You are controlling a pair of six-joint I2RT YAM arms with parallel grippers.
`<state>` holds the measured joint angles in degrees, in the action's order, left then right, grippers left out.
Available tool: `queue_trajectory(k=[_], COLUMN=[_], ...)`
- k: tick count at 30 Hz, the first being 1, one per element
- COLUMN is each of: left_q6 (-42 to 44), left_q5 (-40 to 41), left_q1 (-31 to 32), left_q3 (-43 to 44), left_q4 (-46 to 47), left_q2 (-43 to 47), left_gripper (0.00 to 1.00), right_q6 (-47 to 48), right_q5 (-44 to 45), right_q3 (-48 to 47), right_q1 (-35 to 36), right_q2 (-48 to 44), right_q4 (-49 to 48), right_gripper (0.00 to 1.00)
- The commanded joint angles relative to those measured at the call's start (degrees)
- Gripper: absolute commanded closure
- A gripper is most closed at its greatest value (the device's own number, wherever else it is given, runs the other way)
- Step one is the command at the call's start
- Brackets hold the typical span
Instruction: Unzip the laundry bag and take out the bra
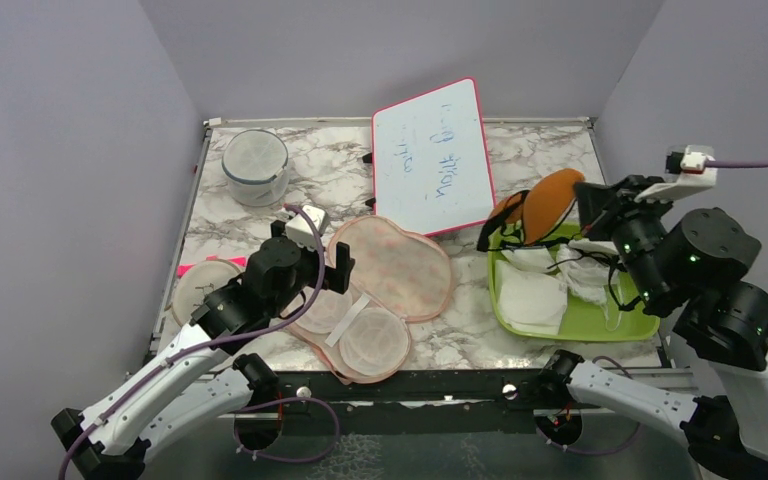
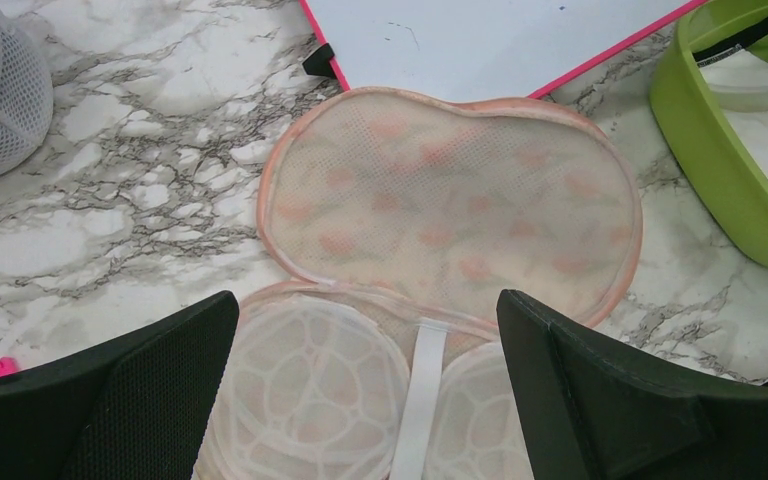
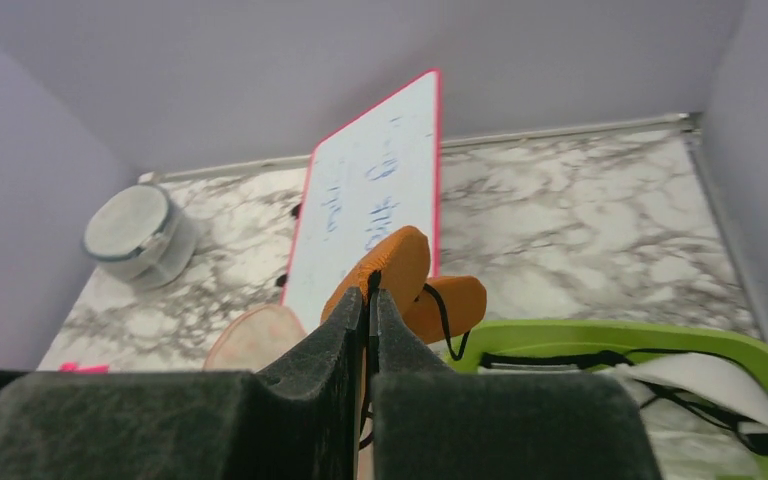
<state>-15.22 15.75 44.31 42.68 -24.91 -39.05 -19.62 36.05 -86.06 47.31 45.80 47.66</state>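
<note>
The laundry bag (image 1: 392, 268) lies unzipped and folded open on the marble table, its peach patterned flap (image 2: 450, 210) turned back. Two white mesh cup forms and a white strap (image 2: 420, 390) show in its lower half. My left gripper (image 2: 367, 300) hovers high above the table, open, with nothing between its fingers; it sits at the bag's left edge in the top view (image 1: 325, 262). The rust-orange bra (image 1: 547, 203) hangs in the air over the green tray's far-left corner. My right gripper (image 3: 372, 295) is shut on the bra's (image 3: 392, 262) cup edge and black trim.
A lime-green tray (image 1: 585, 325) at the right holds white garments with black straps (image 1: 535, 298). A pink-framed whiteboard (image 1: 430, 155) lies behind the bag. A round white mesh cylinder (image 1: 256, 165) stands at the back left. A white disc pouch (image 1: 200, 287) lies at the left edge.
</note>
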Motion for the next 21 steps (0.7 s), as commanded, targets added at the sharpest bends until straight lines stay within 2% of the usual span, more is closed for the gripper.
queue_trajectory(k=[1, 5, 8, 13, 17, 19, 21], left_q6=[0.63, 0.72, 0.85, 0.9, 0.81, 0.81, 0.81], left_q5=[-1.8, -2.11, -2.12, -0.85, -0.11, -0.18, -0.27], left_q1=[-0.13, -0.19, -0.17, -0.19, -0.19, -0.11, -0.11], left_q3=[-0.31, -0.22, -0.16, -0.22, -0.14, -0.12, -0.14], left_q4=[1.4, 1.36, 1.41, 1.3, 0.95, 0.83, 0.84], left_q2=[-0.49, -1.26, -1.7, -1.83, -1.99, -2.0, -2.13], left_gripper=[0.01, 0.01, 0.01, 0.01, 0.01, 0.01, 0.01], right_q6=[5.46, 5.08, 2.58, -2.75, -9.77, -15.58, -17.19], right_q5=[16.32, 22.19, 23.59, 23.03, 22.42, 22.87, 24.26], right_q3=[-2.89, -4.39, -2.02, 12.16, 23.81, 24.89, 26.97], right_q1=[0.33, 0.33, 0.28, 0.33, 0.28, 0.22, 0.24], right_q2=[-1.42, -2.82, -5.01, -7.68, -5.26, -2.22, -0.19], right_q4=[6.28, 12.22, 15.16, 12.48, 8.32, 9.45, 7.17], right_gripper=[0.99, 0.99, 0.99, 0.99, 0.99, 0.99, 0.99])
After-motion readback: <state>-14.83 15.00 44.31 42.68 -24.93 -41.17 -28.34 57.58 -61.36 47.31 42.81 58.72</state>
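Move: The right hand is high up with the orange bra still shut in its fingers. The green basin's middle lies about 10 cm to its right, 4 cm ahead and some 40 cm below. The opened laundry bag lies roughly 34 cm to this hand's left and level with it, the whiteboard about 18 cm left and 33 cm farther out, both on the table. From the left hand the basin is some 50 cm to the right, 2 cm ahead and 19 cm below. Rightward first, the right hand carries the bra about 10 cm until it is over the green basin, drawing back slightly, then plunges some 16 cm towards it, easing a little left and forward. The wrist turns some 20 degrees clockwise, its left side sinks and the fingertips tip down, while the closed fingers keep their pinch on the bra. ##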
